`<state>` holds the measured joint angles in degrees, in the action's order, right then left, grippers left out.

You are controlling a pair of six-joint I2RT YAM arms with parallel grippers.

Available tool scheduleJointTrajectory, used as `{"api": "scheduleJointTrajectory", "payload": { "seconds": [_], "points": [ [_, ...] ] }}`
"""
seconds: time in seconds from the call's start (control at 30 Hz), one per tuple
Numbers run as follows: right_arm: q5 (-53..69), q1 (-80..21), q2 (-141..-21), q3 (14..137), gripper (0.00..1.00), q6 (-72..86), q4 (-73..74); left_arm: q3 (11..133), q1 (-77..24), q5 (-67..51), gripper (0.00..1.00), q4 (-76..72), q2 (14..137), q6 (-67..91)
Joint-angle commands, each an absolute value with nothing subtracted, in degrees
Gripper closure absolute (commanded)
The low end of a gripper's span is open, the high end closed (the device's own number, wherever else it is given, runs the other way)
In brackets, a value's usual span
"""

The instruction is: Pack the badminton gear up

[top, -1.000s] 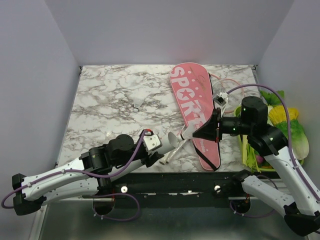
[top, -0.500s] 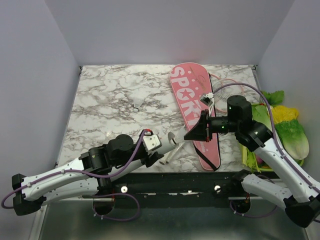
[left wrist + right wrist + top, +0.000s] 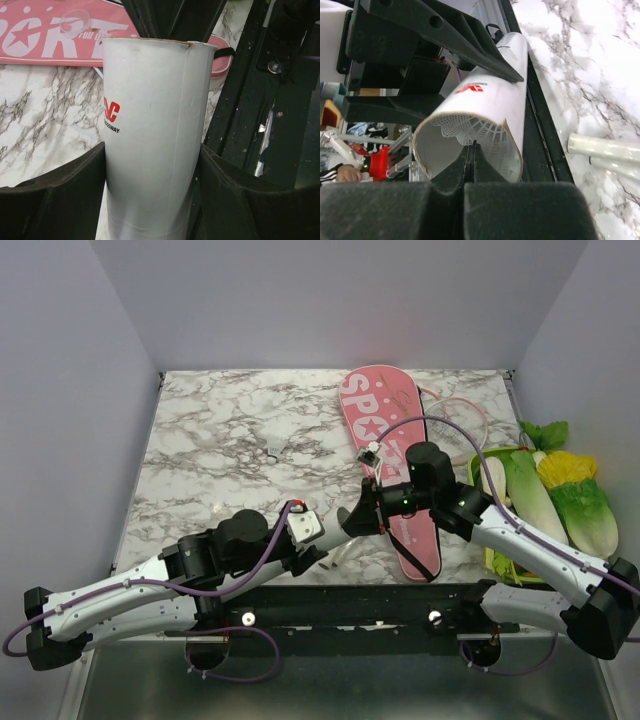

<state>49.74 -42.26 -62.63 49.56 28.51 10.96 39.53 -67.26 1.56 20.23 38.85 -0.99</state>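
My left gripper [image 3: 318,537] is shut on the long white tube [image 3: 337,529], which is held up slanted over the table near its front edge; in the left wrist view the tube [image 3: 152,110] fills the gap between the fingers [image 3: 75,185]. My right gripper [image 3: 358,522] is at the tube's open mouth [image 3: 470,135], its tips [image 3: 473,146] pinching the net skirt of a white shuttlecock [image 3: 485,131] just inside. The pink "SPORT" bag [image 3: 385,435] lies flat behind them. A slim racket's head [image 3: 462,412] sticks out past the bag, and white racket handles [image 3: 605,149] lie beside the tube.
A green tray [image 3: 492,550] with toy vegetables [image 3: 560,490] sits at the right edge. Small white bits lie on the marble at mid table [image 3: 272,451] and left front [image 3: 218,508]. The black base rail [image 3: 340,610] runs along the near edge.
The right arm has swung left from beside the bag to the tube's mouth, carrying the shuttlecock into it. The left arm and tube have stayed put.
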Motion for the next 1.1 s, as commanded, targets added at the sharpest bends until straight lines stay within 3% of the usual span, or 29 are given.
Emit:
{"api": "scheduleJointTrajectory", "payload": {
  "seconds": [0.0,0.23,0.37,0.47,0.87,1.07],
  "points": [
    [50.45,-45.26,-65.65,48.87,0.99,31.46,3.43,38.85,-67.41,0.70,1.00,22.76,38.15,2.55],
    [50.63,-47.90,-69.52,50.98,0.99,32.25,1.93,38.94,-67.50,0.97,1.00,22.85,37.62,2.64],
    [48.70,-47.90,-68.56,51.59,0.69,31.12,4.56,38.85,-67.50,1.05,1.00,22.85,37.18,2.73],
    [45.81,-47.90,-67.42,53.61,0.58,28.75,9.64,38.85,-67.50,1.14,1.00,22.85,36.91,2.81],
    [17.86,-47.20,-61.88,69.50,0.40,17.06,34.44,39.29,-67.50,10.71,1.00,24.69,35.77,3.60],
    [0.53,-44.05,-63.97,73.30,0.32,18.72,32.27,40.17,-67.41,22.75,1.00,27.24,35.60,4.39]
  ]
}}
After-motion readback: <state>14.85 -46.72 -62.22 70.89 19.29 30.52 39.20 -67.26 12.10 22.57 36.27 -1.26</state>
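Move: The right hand, with the shuttlecock between its shut fingertips, is already at the tube's open mouth; the middle of that mouth is about 2 cm to its left, 1 cm lower and level fore and aft. On the table some 20 cm below, the racket grips lie about 6 cm ahead and 1 cm to the right, the pink racket bag about 28 cm ahead and 16 cm right. From the left hand, gripping the tube, the mouth is roughly 6 cm ahead, 8 cm right and 5 cm up. Leftward into the tube mouth, the right hand pushes the shuttlecock about 3 cm deeper, then opens its fingers to let go and backs out forward, up and to the right, ending some 8 cm farther forward and 8 cm higher, the wrist turning clockwise and rolling. The left hand keeps its grip on the tube, holding nearly still, then swings it about 3 cm forward-left, turning counter-clockwise. ##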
